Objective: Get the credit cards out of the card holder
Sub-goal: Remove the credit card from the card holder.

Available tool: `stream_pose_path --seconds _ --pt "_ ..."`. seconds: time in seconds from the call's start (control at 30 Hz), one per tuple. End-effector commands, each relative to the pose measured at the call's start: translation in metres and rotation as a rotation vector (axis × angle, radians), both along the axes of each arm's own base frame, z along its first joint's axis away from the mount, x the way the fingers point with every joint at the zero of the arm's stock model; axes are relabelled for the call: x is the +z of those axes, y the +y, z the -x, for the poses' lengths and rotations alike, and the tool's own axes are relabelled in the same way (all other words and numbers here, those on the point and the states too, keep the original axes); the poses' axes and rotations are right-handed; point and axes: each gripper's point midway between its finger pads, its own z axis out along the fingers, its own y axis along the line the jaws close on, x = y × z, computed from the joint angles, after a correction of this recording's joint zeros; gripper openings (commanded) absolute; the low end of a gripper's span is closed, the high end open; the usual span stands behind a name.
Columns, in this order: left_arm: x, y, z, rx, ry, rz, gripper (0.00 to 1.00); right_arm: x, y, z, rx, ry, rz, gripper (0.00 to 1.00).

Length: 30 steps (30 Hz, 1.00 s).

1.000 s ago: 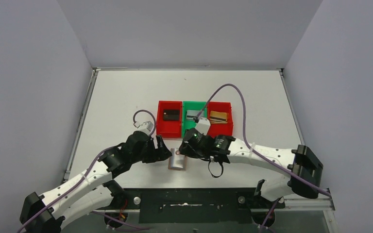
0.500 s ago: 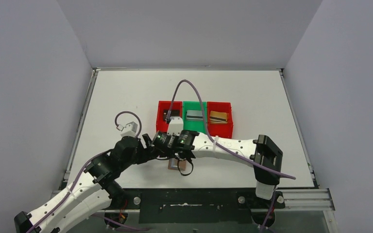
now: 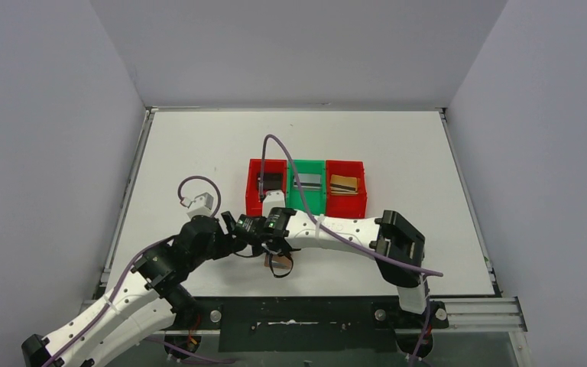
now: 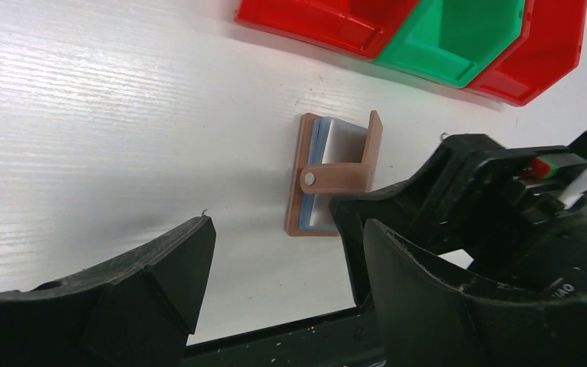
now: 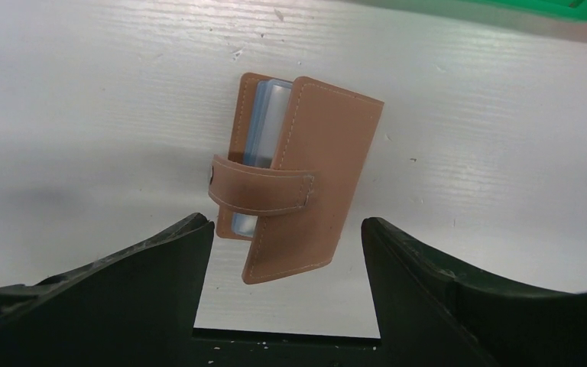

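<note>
The tan card holder (image 5: 299,180) lies near the table's front edge, its cover lifted partway and its snap tab (image 5: 260,191) lying across a light blue card (image 5: 264,126) inside. My right gripper (image 5: 284,229) hovers open over the holder's near end, fingers on either side and not touching it. From the top view the right gripper (image 3: 273,246) hides most of the holder (image 3: 281,264). My left gripper (image 4: 283,252) stands open just left of the holder (image 4: 329,183), holding nothing. A black card (image 3: 270,182), a silver card (image 3: 306,181) and a gold-tan card (image 3: 343,183) lie in the bins.
Three bins stand in a row behind the holder: a red bin (image 3: 254,200), a green bin (image 3: 315,200) and a red bin (image 3: 348,202). The two grippers crowd close together above the holder. The table's black front edge (image 5: 287,348) runs just below it.
My right arm has swung left across the holder and its jaws have spread wider. My left arm has drawn back to the left. The holder's cover now stands lifted.
</note>
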Motion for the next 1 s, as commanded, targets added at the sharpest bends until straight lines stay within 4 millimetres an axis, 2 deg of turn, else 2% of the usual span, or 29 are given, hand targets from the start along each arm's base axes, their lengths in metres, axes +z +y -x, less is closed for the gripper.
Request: stream_pose_path --seconds 0.0,0.13,0.27,0.37,0.5,0.63,0.9,0.97 --pt "0.026 -0.006 -0.01 0.013 -0.051 0.046 0.71 -0.007 0.001 -0.002 0.007 0.002 0.007 0.73" --pt "0.024 -0.007 -0.009 0.006 -0.043 0.044 0.71 -0.011 -0.005 -0.002 -0.005 0.006 0.02 0.72" --pt "0.023 -0.008 -0.009 0.006 -0.041 0.046 0.71 -0.011 -0.017 -0.002 -0.044 0.0 0.039 0.63" --pt "0.024 -0.009 -0.009 0.005 -0.041 0.048 0.71 -0.008 -0.021 -0.002 -0.06 -0.007 -0.007 0.56" --pt "0.023 -0.012 -0.01 -0.008 -0.037 0.05 0.71 0.002 -0.022 -0.003 -0.079 -0.015 -0.129 0.39" --pt "0.021 -0.016 -0.01 -0.023 -0.026 0.046 0.71 0.012 -0.022 -0.001 -0.102 -0.037 -0.252 0.29" --pt "0.02 -0.023 -0.01 -0.051 -0.021 0.062 0.71 0.016 -0.053 -0.007 -0.183 -0.053 -0.364 0.0" --pt "0.019 -0.027 -0.01 -0.07 -0.019 0.063 0.71 0.016 -0.057 -0.007 -0.192 -0.046 -0.414 0.0"
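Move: The brown card holder lies just under the right hand, about 2 cm ahead, level sideways and some 5 cm below the finger point, its cover leaning half folded over the clear pages. Beyond it is the tray: the green compartment about 19 cm ahead of the right hand and 7 cm to its right, the left red compartment as far ahead and 3 cm to the left. From the left hand the holder is roughly level ahead, 9 cm to the right and 8 cm below. Sinking about 3 cm over the card holder and drifting back a little, the right hand sweeps to its right, then rises again while still going right, about 5 cm across in all. The open fingers shut completely on the way, and late in the sweep the wrist rolls some 15 degrees so that the tips swing left; they end shut above the holder's near edge, holding nothing. ##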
